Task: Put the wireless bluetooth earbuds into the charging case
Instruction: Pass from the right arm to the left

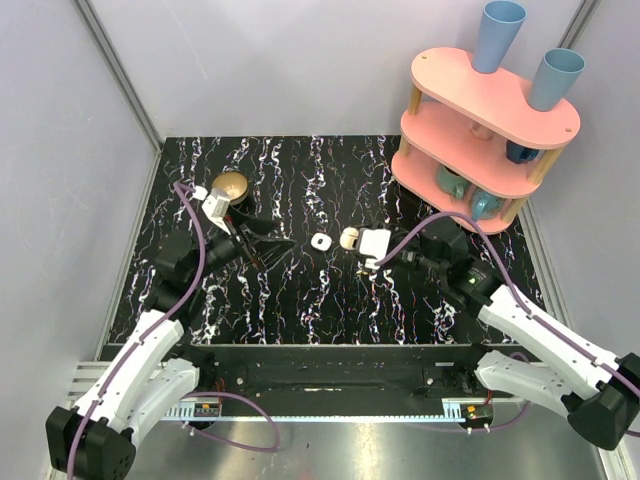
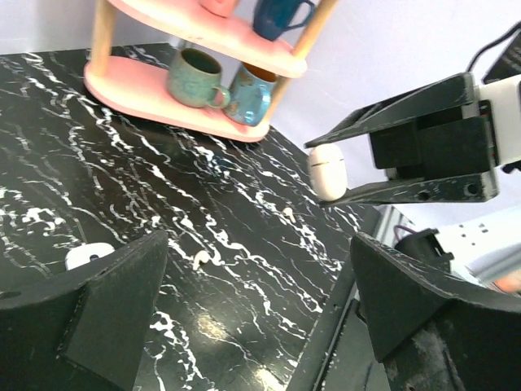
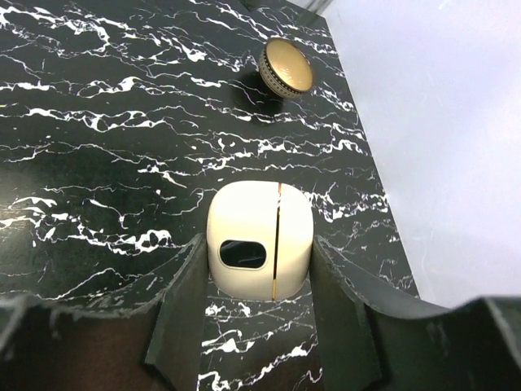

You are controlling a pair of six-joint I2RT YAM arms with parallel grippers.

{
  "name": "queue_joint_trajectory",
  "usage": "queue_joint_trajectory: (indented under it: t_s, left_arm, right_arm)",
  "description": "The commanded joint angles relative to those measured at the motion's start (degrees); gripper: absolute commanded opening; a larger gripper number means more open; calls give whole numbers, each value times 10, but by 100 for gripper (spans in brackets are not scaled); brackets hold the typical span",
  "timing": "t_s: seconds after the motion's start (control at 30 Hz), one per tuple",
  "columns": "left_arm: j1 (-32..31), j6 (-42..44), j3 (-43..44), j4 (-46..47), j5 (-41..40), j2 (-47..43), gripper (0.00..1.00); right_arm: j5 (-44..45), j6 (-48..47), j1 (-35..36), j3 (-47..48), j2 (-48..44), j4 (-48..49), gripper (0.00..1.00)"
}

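A cream charging case (image 3: 244, 220) with a gold seam and a dark oval window sits closed between the fingers of my right gripper (image 3: 258, 243), which is shut on its sides. From above, the same cream case (image 1: 349, 237) is held up above mid-table by the right gripper (image 1: 358, 244). A second, white case (image 1: 320, 241) lies just left of it. My left gripper (image 1: 262, 243) hangs open and empty further left. In the left wrist view a tiny cream earbud (image 2: 200, 259) lies on the marble between the open left gripper's (image 2: 259, 244) fingers. Another earbud lies further off on the marble.
A pink three-tier shelf (image 1: 478, 150) with mugs and blue cups stands at the back right. A round gold-topped object (image 1: 230, 185) sits at the back left, beside the left arm. The table's near edge (image 2: 326, 326) runs under the left arm.
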Motion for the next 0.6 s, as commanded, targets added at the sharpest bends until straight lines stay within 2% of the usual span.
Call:
queue_joint_trajectory:
  t_s: [0.0, 0.3, 0.57]
  left_arm:
    - [-16, -15, 29, 46, 52, 15, 99]
    - [-83, -5, 66, 34, 51, 84, 98]
    - [-112, 13, 92, 5, 41, 135, 93]
  right_arm:
    - [53, -49, 38, 19, 17, 33, 0]
    - [122, -68, 100, 23, 54, 94, 0]
    - [152, -80, 122, 27, 74, 127, 0]
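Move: The cream charging case, held in the right fingers, is about 15 cm to the right of the left hand and some 2 cm ahead, roughly level with it. For the right hand, the open left gripper it carries the case to is thus 15 cm to its left and 2 cm back. On the table about 19 cm below the right hand, the white case lies some 6 cm to its left and 1 cm back, and a small earbud 8 cm back and 4 cm to its right. No contact between the left fingers and the case can be made out yet, as both hands close on each other above the white case. The left hand goes about 6 cm right, drifting slightly back and turning some 15 degrees clockwise, its fingers still nearly wide open. The right hand keeps its pinch on the cream case and brings it about 4 cm left, sinking a centimetre and slowing. ##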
